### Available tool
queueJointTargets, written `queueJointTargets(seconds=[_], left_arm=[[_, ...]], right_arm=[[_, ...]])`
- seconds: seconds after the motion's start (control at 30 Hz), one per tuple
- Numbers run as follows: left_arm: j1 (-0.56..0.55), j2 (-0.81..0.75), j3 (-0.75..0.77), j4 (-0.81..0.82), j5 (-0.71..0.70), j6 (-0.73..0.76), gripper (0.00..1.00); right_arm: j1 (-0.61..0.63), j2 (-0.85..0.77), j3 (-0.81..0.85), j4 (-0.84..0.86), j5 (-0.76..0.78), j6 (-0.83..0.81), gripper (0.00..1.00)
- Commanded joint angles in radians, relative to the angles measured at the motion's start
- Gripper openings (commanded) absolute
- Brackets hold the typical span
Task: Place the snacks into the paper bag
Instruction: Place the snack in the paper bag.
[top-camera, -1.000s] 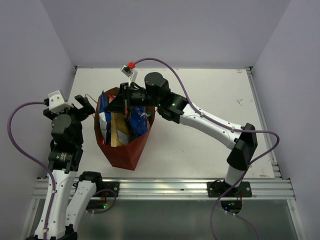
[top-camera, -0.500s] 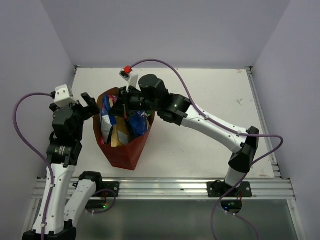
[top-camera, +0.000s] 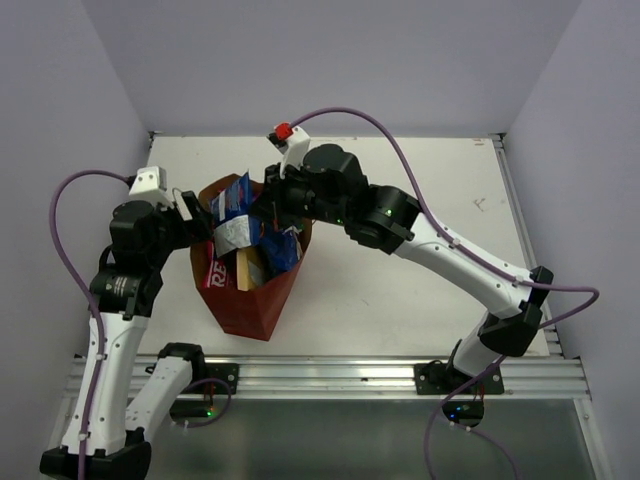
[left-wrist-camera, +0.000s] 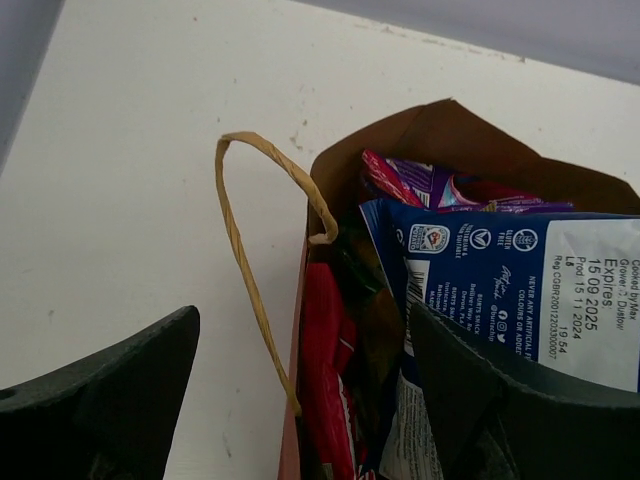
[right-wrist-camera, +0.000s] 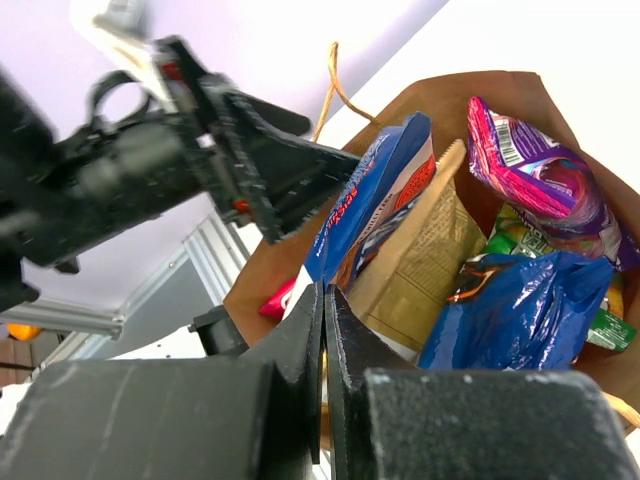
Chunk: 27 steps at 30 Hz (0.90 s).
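The paper bag stands upright on the table, brown inside with red sides, full of snacks. A blue-white packet sticks up at its left, and a red packet lies against the left wall. In the right wrist view I see a tan-gold packet, a purple-pink one, a dark blue one and a bit of green one. My left gripper is open astride the bag's left wall, beside the loop handle. My right gripper hovers shut over the bag's mouth, holding the blue-white packet by its edge.
The white table runs back to purple walls, with a metal rail along its near edge. The left gripper's body shows close behind the bag's rim in the right wrist view.
My left gripper has swung right, up to the bag's left rim. My right gripper has shifted a little to the right over the bag, still shut. The blue-white packet now stands higher.
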<state>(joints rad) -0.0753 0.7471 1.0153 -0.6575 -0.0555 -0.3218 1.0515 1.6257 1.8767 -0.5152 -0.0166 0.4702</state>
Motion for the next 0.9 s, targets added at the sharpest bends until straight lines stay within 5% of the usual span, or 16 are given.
queueJointTargets(seconds=[0.0,0.3,0.5,0.87], left_arm=[[-0.006,0.026,-0.003,-0.047,0.078,0.009,0.89],[-0.006,0.070,-0.035,-0.016,0.111,0.015,0.60],[-0.006,0.104,0.011,0.024,0.219,0.033,0.09],[-0.006,0.153,0.098,0.050,0.336,0.053,0.00]], right_arm=[[-0.002,-0.015,0.035,0.026,-0.019,-0.025,0.00],[-0.002,-0.012,0.110,0.027,-0.028,-0.062,0.00],[-0.002,0.034,0.185,-0.039,-0.042,-0.085,0.00],[-0.004,0.051,0.137,-0.052,-0.083,-0.091,0.00]])
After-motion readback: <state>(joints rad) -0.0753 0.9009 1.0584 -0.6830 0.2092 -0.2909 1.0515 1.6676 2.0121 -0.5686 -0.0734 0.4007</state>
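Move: The left edge of the paper bag's mouth lies about 2 cm to the right of the open left hand, 1 cm ahead and 4 cm below. The paper handle loops up some 4 cm ahead, and the blue snack packet stands roughly 9 cm to the right, about level and no farther out. From the right hand, already holding that packet, the mouth's middle is about 2 cm ahead, 3 cm left and 15 cm below. Down by about 4 cm, tipping some 10 degrees nose-down, the left hand brings its open fingers over the bag's left rim and shuts them on it, then draws right and rises about 2 cm with the rim pinched. The right hand lifts roughly 5 cm above the mouth and sinks back about 2, fingers still shut on the blue packet. ##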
